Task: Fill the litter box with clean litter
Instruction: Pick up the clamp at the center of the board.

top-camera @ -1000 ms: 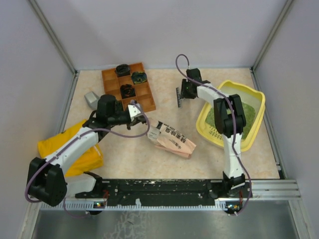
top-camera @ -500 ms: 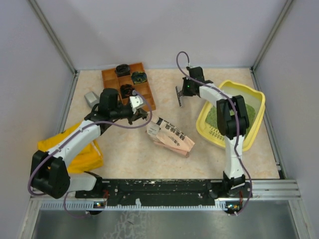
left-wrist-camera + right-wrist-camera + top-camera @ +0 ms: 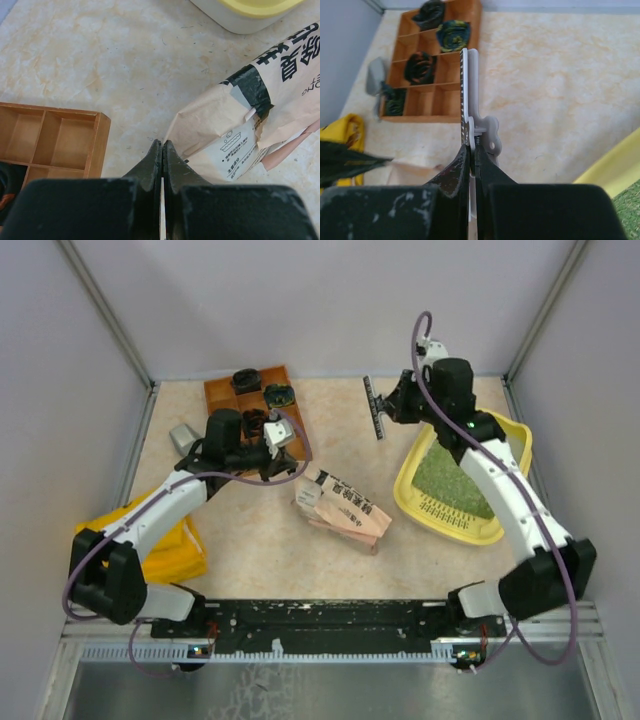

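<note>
The yellow litter box stands at the right with a layer of green clean litter in it. Its rim and some litter show in the right wrist view, and its wall in the left wrist view. My right gripper hangs left of the box, shut on a long white toothed bag clip, held above the table. The pink printed pouch lies mid-table. My left gripper is shut, its tips at the pouch's corner; whether they pinch it I cannot tell.
A brown wooden compartment tray with dark rolled items sits at the back left, a grey scoop to its left. A yellow cloth bag lies under my left arm. The enclosure walls stand close on both sides.
My right gripper has shut on the clip and carried it up and to the right, the arm swinging out over the litter box. The left gripper and the pouch have shifted slightly toward the back.
</note>
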`<state>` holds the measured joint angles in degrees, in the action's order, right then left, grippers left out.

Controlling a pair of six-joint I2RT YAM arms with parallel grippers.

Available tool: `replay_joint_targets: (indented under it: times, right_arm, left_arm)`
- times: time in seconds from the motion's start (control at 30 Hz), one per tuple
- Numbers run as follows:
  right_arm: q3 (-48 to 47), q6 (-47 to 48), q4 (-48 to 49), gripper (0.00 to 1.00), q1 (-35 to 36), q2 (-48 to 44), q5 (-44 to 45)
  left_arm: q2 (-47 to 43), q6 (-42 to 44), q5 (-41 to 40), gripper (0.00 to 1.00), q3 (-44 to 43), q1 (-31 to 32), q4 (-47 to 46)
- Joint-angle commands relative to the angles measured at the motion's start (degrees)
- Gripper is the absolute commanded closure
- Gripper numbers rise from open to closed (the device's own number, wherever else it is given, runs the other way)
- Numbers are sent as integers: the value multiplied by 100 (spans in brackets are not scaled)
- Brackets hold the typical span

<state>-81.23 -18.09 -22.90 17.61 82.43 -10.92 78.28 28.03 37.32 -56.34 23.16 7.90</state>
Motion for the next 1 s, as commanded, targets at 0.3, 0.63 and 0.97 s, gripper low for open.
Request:
replay_joint_targets:
  times: [0.3, 0.63, 0.97]
  right_arm:
    - [1966, -525, -194, 100, 986, -2731, -2245]
    - [2835, -324, -803, 100, 1096, -2923, -1428]
    - [3193, -292, -1038, 100, 1097, -3281, -867]
  left_arm:
    - [413, -123, -86, 100, -833, -31, -32]
    - [251, -84, -56, 92, -860, -37, 197]
    - [203, -513, 408, 54, -904, -31, 69]
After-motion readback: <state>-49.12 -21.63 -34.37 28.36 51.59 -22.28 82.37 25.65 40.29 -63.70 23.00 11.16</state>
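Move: The right gripper already holds the clamp high up; the litter bag's middle lies about 11 cm back from it, 7 cm to its left and 21 cm below, with the litter box's middle some 22 cm to its right, about level ahead and 20 cm lower. From the left gripper, still pinching the bag's far-left corner, the bag's middle is about 11 cm right, 4 cm back and 11 cm down; the wooden tray's middle is 23 cm ahead, 12 cm left and 13 cm lower. Swing the right gripper back about 20 cm with the clamp held shut in it, arcing up some 5 cm and then down to end about 9 cm lower, over the bag's near-right end; turn it counter-clockwise, ending near 20 degrees, and tip the fingers down. Ease the left gripper forward a little, then open it to let go of the bag's corner and begin to rise, some 2 cm. ##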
